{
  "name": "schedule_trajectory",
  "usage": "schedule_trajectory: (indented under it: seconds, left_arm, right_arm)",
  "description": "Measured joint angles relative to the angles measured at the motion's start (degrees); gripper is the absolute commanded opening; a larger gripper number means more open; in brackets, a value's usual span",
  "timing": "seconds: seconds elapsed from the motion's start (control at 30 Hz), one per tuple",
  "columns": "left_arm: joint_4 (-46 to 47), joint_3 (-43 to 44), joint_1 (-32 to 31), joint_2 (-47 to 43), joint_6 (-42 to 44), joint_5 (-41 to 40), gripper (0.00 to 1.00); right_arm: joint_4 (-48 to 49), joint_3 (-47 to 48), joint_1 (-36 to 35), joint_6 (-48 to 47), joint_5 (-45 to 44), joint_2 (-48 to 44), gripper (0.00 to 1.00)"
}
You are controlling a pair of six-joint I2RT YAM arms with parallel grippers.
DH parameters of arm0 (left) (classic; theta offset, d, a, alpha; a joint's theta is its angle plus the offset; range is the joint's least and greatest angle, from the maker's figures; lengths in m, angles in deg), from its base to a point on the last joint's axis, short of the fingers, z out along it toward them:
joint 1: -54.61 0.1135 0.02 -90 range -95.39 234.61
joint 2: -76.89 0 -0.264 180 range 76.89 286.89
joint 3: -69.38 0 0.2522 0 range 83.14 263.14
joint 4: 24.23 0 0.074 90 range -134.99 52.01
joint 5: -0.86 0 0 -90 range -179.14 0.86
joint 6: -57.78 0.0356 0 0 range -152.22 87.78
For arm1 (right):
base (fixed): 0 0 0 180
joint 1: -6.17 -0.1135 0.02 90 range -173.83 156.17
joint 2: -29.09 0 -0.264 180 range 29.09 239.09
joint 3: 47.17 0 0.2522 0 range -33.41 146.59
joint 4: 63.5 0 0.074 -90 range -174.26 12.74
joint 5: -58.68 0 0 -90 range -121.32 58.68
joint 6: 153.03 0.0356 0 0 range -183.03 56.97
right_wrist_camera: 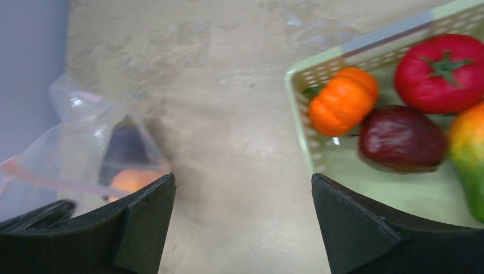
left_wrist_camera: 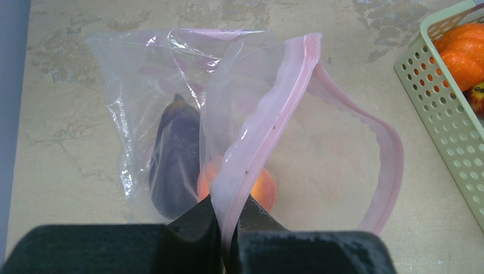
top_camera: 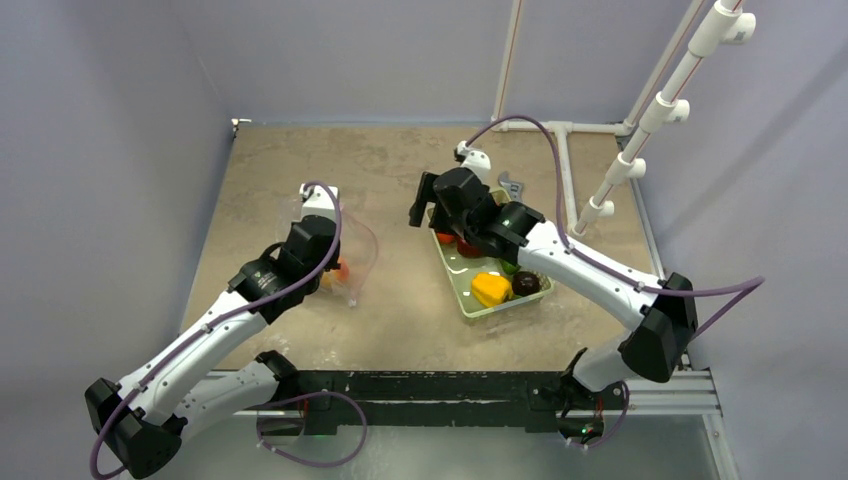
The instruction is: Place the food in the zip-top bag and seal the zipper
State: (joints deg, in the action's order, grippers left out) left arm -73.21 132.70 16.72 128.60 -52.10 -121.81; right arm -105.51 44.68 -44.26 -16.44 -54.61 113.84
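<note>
My left gripper (left_wrist_camera: 228, 220) is shut on the pale pink zipper (left_wrist_camera: 268, 114) and holds the mouth of the clear zip-top bag (left_wrist_camera: 142, 74) open. A purple eggplant (left_wrist_camera: 176, 160) and a peach (left_wrist_camera: 263, 191) lie inside. The bag (top_camera: 357, 262) lies left of centre in the top view. My right gripper (right_wrist_camera: 242, 188) is open and empty above the table, just left of the light green basket (right_wrist_camera: 299, 114). That basket holds a small orange pumpkin (right_wrist_camera: 341, 103), a red tomato (right_wrist_camera: 442, 71), a dark plum (right_wrist_camera: 402, 140), a green piece (right_wrist_camera: 471, 160) and a yellow pepper (top_camera: 490, 288).
The basket (top_camera: 470, 303) stands right of centre. A white pipe frame (top_camera: 640, 140) rises at the back right. A small grey tool (top_camera: 512, 185) lies behind the basket. Grey walls close in the table at the left, back and right.
</note>
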Motion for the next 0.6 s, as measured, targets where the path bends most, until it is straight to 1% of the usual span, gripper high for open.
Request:
schedule_trajectory:
  seconds: [0.13,0.27,0.6]
  left_arm:
    - [-0.02,0.0,0.0,0.13,0.0,0.0,0.0]
    - [-0.02,0.0,0.0,0.15,0.0,-0.07,0.0]
    - [-0.02,0.0,0.0,0.15,0.0,-0.11,0.0]
  right_arm:
    - [-0.28,-2.36,3.69,-1.73,-1.6,0.11,0.86]
    - [-0.44,-3.37,6.56,-3.82,-2.78,1.51,0.85]
    - [2.89,-3.34,10.71,-8.9,-2.69,9.77,0.86]
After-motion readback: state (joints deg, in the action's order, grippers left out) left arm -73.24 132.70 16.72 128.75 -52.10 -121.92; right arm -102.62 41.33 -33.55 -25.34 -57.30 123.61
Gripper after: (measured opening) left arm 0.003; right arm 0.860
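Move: The orange pumpkin in the basket's far left corner lies about 10 cm ahead of the right hand, 5 cm to its right and 18 cm below. Just right of the pumpkin, some 6 cm over and 2 cm nearer the base, is the dark red fruit; the tomato sits about 7 cm right of the pumpkin and 3 cm farther out. From the left hand, still holding the bag's rim, the pumpkin is about 13 cm ahead, 23 cm right, 15 cm below. Dropping about 9 cm while swinging some 6 cm forward and as much to the right, the open right hand comes away from the bag towards the pumpkin; the rightward swing dies out early as the descent steepens. The wrist rolls its left side down some 15 degrees and turns slightly clockwise, fingers still wide open and touching nothing. ##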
